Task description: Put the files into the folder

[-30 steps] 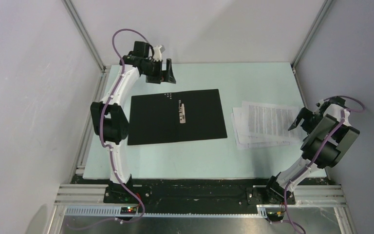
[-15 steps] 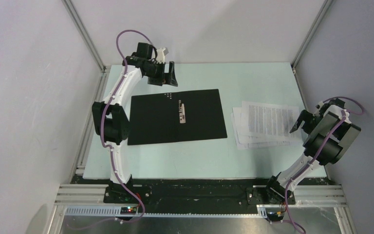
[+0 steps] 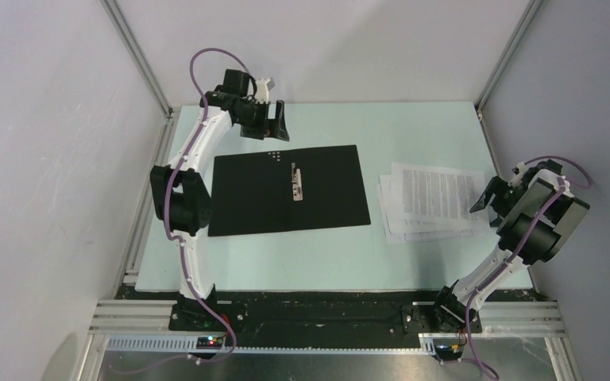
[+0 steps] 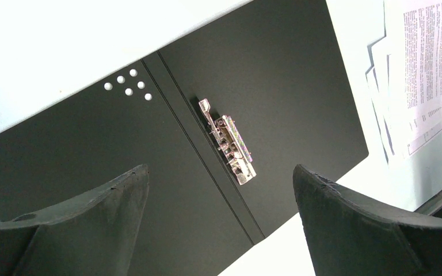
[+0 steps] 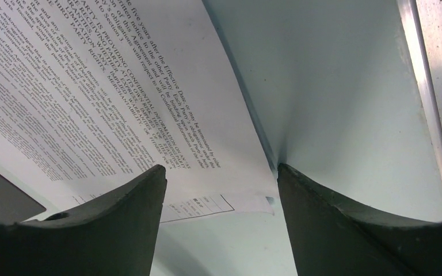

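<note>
The folder point(image 3: 286, 190) lies open and flat on the table, black inside up, with a metal clip point(image 3: 295, 182) at its spine. In the left wrist view the folder point(image 4: 276, 75) and clip point(image 4: 228, 144) lie well below my left gripper point(image 4: 218, 172). That gripper point(image 3: 274, 131) hangs open and empty above the folder's far edge. The files point(image 3: 429, 198), white printed sheets loosely fanned, lie right of the folder. My right gripper point(image 3: 480, 202) is low at their right edge. In the right wrist view it point(image 5: 221, 169) is open, its jaws straddling the files' point(image 5: 92, 86) near corner.
The pale green table point(image 3: 413, 127) is boxed in by grey walls and aluminium posts. A metal frame rail point(image 5: 431, 86) runs close along the right side, just beyond the files. Both arm bases sit on the black strip at the near edge.
The right gripper's jaws have narrowed around the edge of the files and its wrist has shifted slightly. The left arm tilted a little early on, then stayed still.
</note>
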`<action>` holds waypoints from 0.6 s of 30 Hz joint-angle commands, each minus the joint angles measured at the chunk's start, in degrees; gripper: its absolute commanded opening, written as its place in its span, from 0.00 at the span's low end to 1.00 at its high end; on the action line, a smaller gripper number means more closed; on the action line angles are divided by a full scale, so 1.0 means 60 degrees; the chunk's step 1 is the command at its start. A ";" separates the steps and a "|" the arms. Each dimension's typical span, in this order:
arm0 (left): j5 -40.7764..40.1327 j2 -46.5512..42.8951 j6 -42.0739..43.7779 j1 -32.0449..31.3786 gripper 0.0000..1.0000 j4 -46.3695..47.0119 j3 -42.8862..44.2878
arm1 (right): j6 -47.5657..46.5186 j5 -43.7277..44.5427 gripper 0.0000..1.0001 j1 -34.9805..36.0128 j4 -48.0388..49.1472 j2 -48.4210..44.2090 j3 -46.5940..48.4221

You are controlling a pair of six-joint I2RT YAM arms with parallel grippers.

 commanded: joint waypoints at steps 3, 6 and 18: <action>-0.0140 -0.0451 0.0281 -0.0132 0.98 0.0034 -0.0012 | 0.0399 -0.0194 0.71 -0.0123 0.0249 0.0339 0.0419; -0.0209 -0.0448 0.0284 -0.0156 0.98 0.0034 -0.0037 | 0.0448 -0.0206 0.65 -0.0115 0.0259 0.0352 0.0554; -0.0258 -0.0407 0.0307 -0.0174 0.98 0.0035 -0.0095 | 0.0709 -0.1385 0.36 -0.0057 0.0292 0.0317 0.0697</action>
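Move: The top sheet of the files has its middle about 13 cm left and 8 cm ahead of the right hand and a couple of centimetres below it; its near right corner lies between the open fingers, close to the right-hand one. The open folder's middle is some 60 cm left and 9 cm ahead of that hand. From the left hand, the sheet is roughly 52 cm right, 10 cm back and 18 cm down. Low over the table at the near right corner of the files, the right hand draws its fingers together from about three-quarters to a third open, the right-hand finger pushing the top sheet's right edge leftwards, towards the folder, while the other stays over the paper. Meanwhile the hand creeps about 2 cm forward along that edge, lifting just under 1 cm in the second half and easing slightly left at the end, with the fingers still not shut. ##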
